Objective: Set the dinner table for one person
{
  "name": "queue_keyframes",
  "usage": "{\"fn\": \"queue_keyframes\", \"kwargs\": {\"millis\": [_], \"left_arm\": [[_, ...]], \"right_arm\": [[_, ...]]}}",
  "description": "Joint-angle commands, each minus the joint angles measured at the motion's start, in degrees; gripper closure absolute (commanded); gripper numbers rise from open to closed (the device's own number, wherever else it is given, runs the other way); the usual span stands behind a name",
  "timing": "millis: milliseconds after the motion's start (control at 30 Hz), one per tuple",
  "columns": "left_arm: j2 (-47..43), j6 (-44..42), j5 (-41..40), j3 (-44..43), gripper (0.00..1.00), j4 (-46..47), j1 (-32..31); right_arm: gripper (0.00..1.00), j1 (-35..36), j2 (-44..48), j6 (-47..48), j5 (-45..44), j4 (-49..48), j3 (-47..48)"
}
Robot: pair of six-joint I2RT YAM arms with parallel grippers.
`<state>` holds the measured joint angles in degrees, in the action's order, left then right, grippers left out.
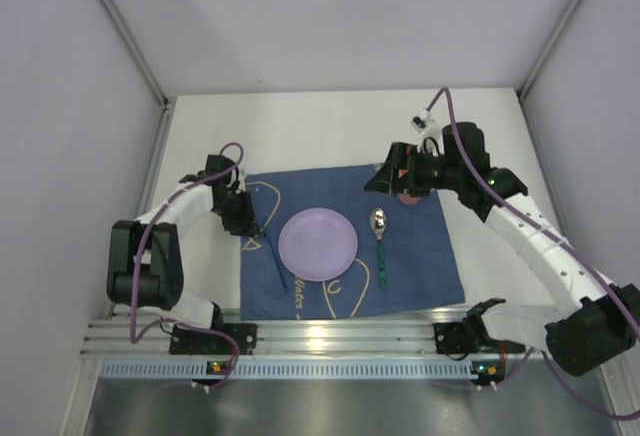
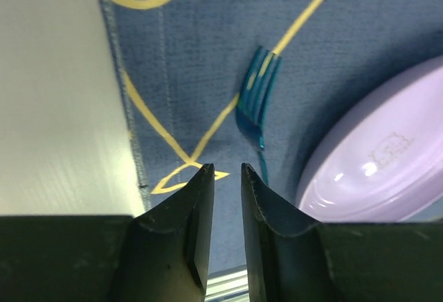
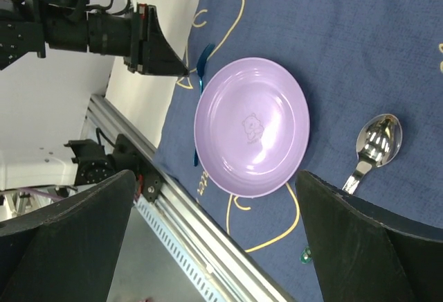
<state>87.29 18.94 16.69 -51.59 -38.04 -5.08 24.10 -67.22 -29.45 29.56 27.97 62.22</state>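
The white dinner table (image 1: 300,136) carries a blue cloth (image 1: 420,256) with yellow fish lines. A purple plate (image 1: 318,244) sits in the cloth's middle. A blue fork (image 1: 272,256) lies to its left, and a spoon with a green handle (image 1: 379,246) to its right. My left gripper (image 2: 227,170) hovers low over the cloth just left of the fork's head (image 2: 257,98). Its jaws stand narrowly open with only cloth between them. My right gripper (image 3: 216,174) hangs wide open above the cloth's far right part and looks down at the plate (image 3: 252,125) and spoon (image 3: 377,143).
A slotted aluminium rail (image 1: 330,341) runs along the near edge, with both arm bases bolted to it. Grey walls close in the table on three sides. Something small and reddish (image 1: 408,197) lies partly hidden under the right wrist.
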Motion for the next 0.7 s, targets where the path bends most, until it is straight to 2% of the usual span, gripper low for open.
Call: {"fn": "queue_keyframes", "kwargs": {"millis": [0, 67, 100, 167, 233, 333, 367, 400, 433, 467, 500, 533, 567, 600, 633, 667], "left_arm": [[0.17, -0.92, -5.34, -2.89, 0.73, -0.71, -0.28], [-0.97, -1.36, -8.23, -3.69, 0.72, -1.42, -0.28], [-3.15, -1.45, -9.21, -4.47, 0.66, -1.59, -0.28], [-8.24, -1.54, -11.05, -5.62, 0.49, -0.46, -0.28], [-12.38, -0.84, -13.34, -5.71, 0.35, 1.47, -0.28], [-19.85, -0.56, -21.33, -3.61, 0.34, 8.83, -0.28], [-24.57, -2.14, -21.87, 1.44, 0.36, 12.78, -0.28], [-27.23, -4.76, -22.05, 5.15, 0.37, 23.52, -0.28], [-30.21, -6.18, -22.66, 9.45, 0.37, 29.63, -0.28], [-35.9, -7.41, -23.53, 18.46, 0.37, 35.26, -0.28], [-38.48, -9.77, -25.98, 23.07, 0.32, 47.85, -0.28], [-40.68, -9.71, -27.74, 27.55, 0.27, 53.8, -0.19], [-43.57, -9.28, -29.5, 35.69, 0.23, 59.69, -0.28], [-44.3, -7.88, -31.17, 39.08, 0.17, 64.28, -0.19], [-43.79, -8.47, -31.02, 42.33, 0.17, 74.33, -0.19], [-42.56, -10.22, -29.88, 46.98, 0.17, 78.08, -0.19]], "right_arm": [[0.0, -1.24, 2.53, 1.85, -0.29, 0.77, -0.34], [0.0, -1.68, 3.15, 2.47, -0.47, 1.04, -0.43], [0.0, -1.86, 3.32, 2.9, -0.64, 1.56, -0.25], [0.0, -1.77, 3.5, 4.66, -1.87, 2.61, 1.58], [0.0, -1.77, 4.2, 7.02, -3.27, 4.28, 5.26], [0.0, -1.77, 6.3, 9.84, -6.09, 4.38, 9.31], [0.0, -1.77, 6.92, 9.94, -8.36, 4.12, 9.76], [0.0, -1.77, 7.45, 9.85, -9.6, 3.51, 9.85], [0.0, -1.77, 8.67, 9.59, -10.39, 1.67, 8.64], [0.0, -1.86, 9.38, 9.59, -11.36, 0.35, 7.41], [0.0, -1.77, 11.39, 9.33, -11.72, -1.23, 5.83], [0.0, -1.69, 12.63, 7.93, -12.07, -5.08, 1.37], [0.0, -1.77, 13.95, 6.88, -13.03, -6.94, -1.11], [0.0, -1.77, 16.4, 6.08, -13.3, -8.44, -3.31], [0.0, -1.77, 17.81, 5.03, -13.21, -10.89, -7.16], [0.0, -1.77, 19.04, 4.67, -12.87, -11.79, -8.76]]}}
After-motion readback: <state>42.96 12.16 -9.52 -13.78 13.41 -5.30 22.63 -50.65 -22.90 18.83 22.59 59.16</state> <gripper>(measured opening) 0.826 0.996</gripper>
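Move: Just ahead and to the left of the fork, the left hand has its fingertips low over the placemat; the already released fork's middle lies about 5 cm to its right, 5 cm back and 2 cm below. The plate's middle is some 16 cm right and 2 cm back. From the right hand, about 22 cm above the table, the fork is roughly 26 cm left and 4 cm back, the spoon nearly straight below, 3 cm back, and the cup 11 cm ahead, 7 cm right. Withdrawing from the fork, the left hand opens its fingers from a narrow gap to nearly wide, rises about 12 cm while drifting left and forward, then drops back some 5 cm, still going left, to end over the bare table. Its wrist swings up about 60 degrees, from pointing down towards forward. The right hand, empty and wide open, lifts about 7 cm and shifts 5 cm right, tilting upward some 25 degrees. ##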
